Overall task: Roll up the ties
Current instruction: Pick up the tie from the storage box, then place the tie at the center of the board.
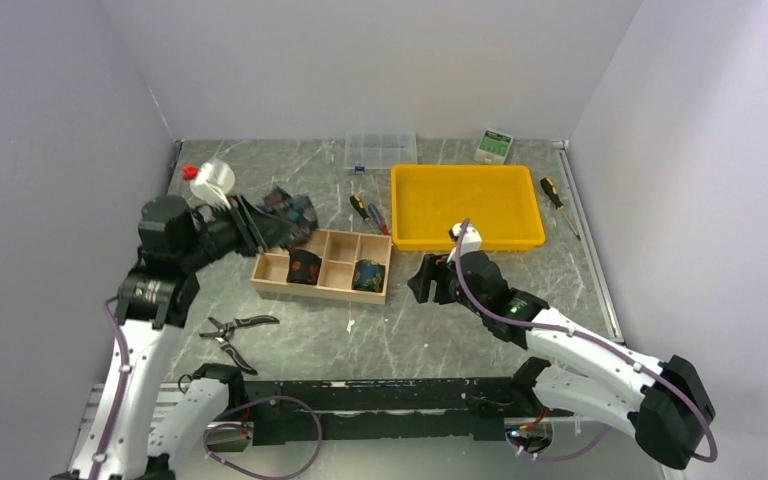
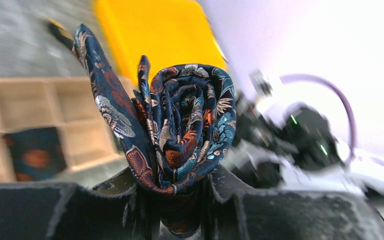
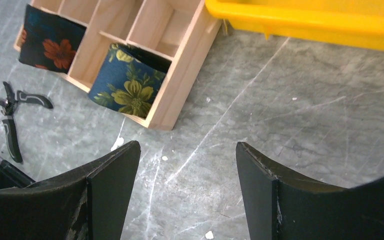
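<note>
My left gripper [image 1: 260,228] is shut on a rolled dark navy floral tie [image 1: 288,213] and holds it in the air just behind the wooden box's left end; in the left wrist view the coil [image 2: 187,127] stands up between the fingertips, with a loose tail [image 2: 105,100] sticking out to the left. Two more rolled ties sit in the wooden box: one with red flowers [image 1: 304,267] [image 3: 50,45] and one with yellow flowers [image 1: 367,275] [image 3: 130,82]. My right gripper [image 1: 428,280] [image 3: 187,170] is open and empty above bare table, right of the box.
The wooden divided box [image 1: 336,247] lies mid-table. A yellow tray [image 1: 535,215] stands behind the right gripper. Black-handled pliers [image 1: 232,328] lie at front left. Screwdrivers [image 1: 368,212], a clear parts case [image 1: 381,150] and a green-and-white box [image 1: 214,182] lie further back.
</note>
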Robot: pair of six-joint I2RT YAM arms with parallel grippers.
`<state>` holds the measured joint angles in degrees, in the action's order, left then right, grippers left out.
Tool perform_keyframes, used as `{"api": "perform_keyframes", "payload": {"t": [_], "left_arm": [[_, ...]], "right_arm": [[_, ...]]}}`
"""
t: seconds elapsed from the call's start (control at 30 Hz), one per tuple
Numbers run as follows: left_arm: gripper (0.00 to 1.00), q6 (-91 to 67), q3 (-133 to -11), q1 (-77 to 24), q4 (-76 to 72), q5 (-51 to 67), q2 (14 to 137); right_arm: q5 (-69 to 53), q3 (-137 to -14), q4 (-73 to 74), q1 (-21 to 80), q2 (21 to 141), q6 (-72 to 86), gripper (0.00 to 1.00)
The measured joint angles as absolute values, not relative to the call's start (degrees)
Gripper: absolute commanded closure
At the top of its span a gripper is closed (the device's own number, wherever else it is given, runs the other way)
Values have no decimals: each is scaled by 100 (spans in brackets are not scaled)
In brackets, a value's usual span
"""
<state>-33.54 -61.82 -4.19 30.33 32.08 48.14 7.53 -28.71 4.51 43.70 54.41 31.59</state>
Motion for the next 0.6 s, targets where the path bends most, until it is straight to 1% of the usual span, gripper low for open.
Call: {"api": "perform_keyframes", "payload": {"t": [0.17, 0.3, 0.47, 0.6], "left_arm": [[97, -4609, -5006, -1636, 2152, 4158, 4014], [97, -5513, -4007, -2458, 1236, 4292, 3662], [97, -5955, -3282, -3846, 377, 4128, 3778], [97, -5964, -2840, -4893, -257, 3977, 4407]], "right_arm": [[1017, -3059, 746, 4368, 5004, 3098, 24], [1251, -3201, 1035, 4353, 4499, 3065, 24], [1546, -3435, 1382, 4322, 3979, 3026, 24], [1712, -3538, 1566, 4316, 3874, 3009, 23]]}}
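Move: The left hand already holds the rolled tie high up. The white mark on the open table in front of the storage box lies about 10 cm back, 11 cm to its right and 32 cm below. The box's middle is some 4 cm ahead and 6 cm right, 30 cm down; the pliers are about 14 cm back and 10 cm left, 32 cm down. From the empty right hand the mark is roughly 8 cm back, 12 cm left, 11 cm below. Keep the left fingers shut on the tie and swing it quickly back about 19 cm and some 15 cm to the right, sinking 10 cm mostly later on, out from above the box towards the open table by its near edge. Turn the gripper clockwise about 45 degrees until it points right. Meanwhile lift the open right hand 9 cm, easing right and tilting its fingers up. ##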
